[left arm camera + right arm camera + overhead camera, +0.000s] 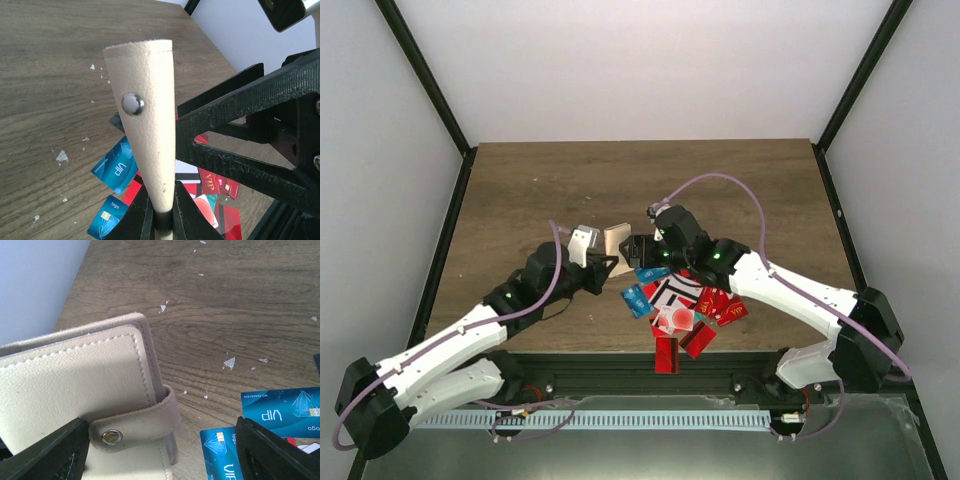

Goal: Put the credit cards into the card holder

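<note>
The beige card holder [147, 115] stands on edge above the table, and my left gripper [162, 220] is shut on its lower end. From above, the card holder [616, 238] sits between the left gripper [605, 262] and the right gripper [642, 248]. My right gripper [162, 455] is open, its fingers [55, 455] wide apart on either side of the snapped tab [140, 425] of the card holder [75, 375]. The credit cards [675, 300], red, blue and white, lie heaped on the table just in front of both grippers. Blue cards [277, 410] lie under the right finger.
The wooden table [620, 180] stretches behind the grippers, with white flecks [230, 361] on it. Black frame posts [425, 75] and white walls close in the sides. The table's near edge runs just below the card heap.
</note>
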`<action>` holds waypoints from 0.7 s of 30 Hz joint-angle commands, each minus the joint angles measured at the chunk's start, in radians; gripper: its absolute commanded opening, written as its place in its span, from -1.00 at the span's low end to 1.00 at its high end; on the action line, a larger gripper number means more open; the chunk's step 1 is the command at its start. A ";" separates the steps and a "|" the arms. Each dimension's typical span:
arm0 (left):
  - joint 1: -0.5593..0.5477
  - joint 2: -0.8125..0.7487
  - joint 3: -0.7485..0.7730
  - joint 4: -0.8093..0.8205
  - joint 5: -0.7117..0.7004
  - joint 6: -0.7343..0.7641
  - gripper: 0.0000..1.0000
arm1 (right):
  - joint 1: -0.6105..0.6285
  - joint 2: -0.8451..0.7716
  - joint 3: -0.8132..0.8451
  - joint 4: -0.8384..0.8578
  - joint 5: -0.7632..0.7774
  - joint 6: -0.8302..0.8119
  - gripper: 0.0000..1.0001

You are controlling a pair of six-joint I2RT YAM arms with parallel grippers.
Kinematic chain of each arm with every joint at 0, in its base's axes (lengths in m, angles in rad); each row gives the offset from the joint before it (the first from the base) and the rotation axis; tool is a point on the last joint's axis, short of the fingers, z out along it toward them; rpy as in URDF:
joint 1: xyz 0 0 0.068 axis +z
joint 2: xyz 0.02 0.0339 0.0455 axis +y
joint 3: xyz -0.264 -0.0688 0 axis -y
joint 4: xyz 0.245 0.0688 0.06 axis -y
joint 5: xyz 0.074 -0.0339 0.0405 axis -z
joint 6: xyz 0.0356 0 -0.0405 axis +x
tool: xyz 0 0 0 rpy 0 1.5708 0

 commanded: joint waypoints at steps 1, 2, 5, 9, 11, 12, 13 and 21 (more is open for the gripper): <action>-0.005 -0.045 0.038 0.045 0.029 0.028 -0.92 | 0.007 0.019 0.000 -0.056 0.058 0.014 0.62; -0.005 -0.049 0.040 0.041 0.028 0.028 -0.92 | 0.007 0.020 -0.007 -0.060 0.065 0.017 0.61; -0.006 -0.061 0.053 0.028 0.023 0.025 -0.92 | 0.004 0.019 -0.024 -0.082 0.098 0.028 0.61; -0.005 -0.073 0.062 0.024 0.026 0.022 -0.92 | -0.012 0.031 -0.047 -0.106 0.116 0.038 0.61; -0.005 -0.075 0.067 0.021 0.025 0.022 -0.92 | -0.024 0.036 -0.062 -0.111 0.118 0.044 0.61; -0.005 -0.076 0.070 0.018 0.023 0.021 -0.92 | -0.031 0.038 -0.069 -0.115 0.122 0.047 0.61; -0.005 -0.077 0.074 0.016 0.023 0.020 -0.92 | -0.037 0.037 -0.078 -0.117 0.125 0.047 0.61; -0.006 -0.077 0.099 -0.013 -0.005 0.022 -0.92 | -0.087 0.008 -0.151 -0.135 0.132 0.033 0.61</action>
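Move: The right hand, fingers open, is at the card holder's snap strap: the snap is about 2 cm to its left and 1 cm back, roughly level with it. On the table, some 20 cm below, the upper blue card lies 2 cm ahead and 3 cm right of that hand, and the lower blue card 6 cm back, straight below sideways. The left hand has the snap about 3 cm ahead, 4 cm right and 1 cm above. Downward, slowly for the first 2 to 3 cm, the right hand works with its open fingers still, one fingertip at the snap end of the strap, prying it; then it swings quickly down and to the right, off the holder towards the cards, about 6 cm down in all. The left hand keeps its pinch on the holder, easing back and left about 1 cm, then jerking up some 2 cm at the end. ##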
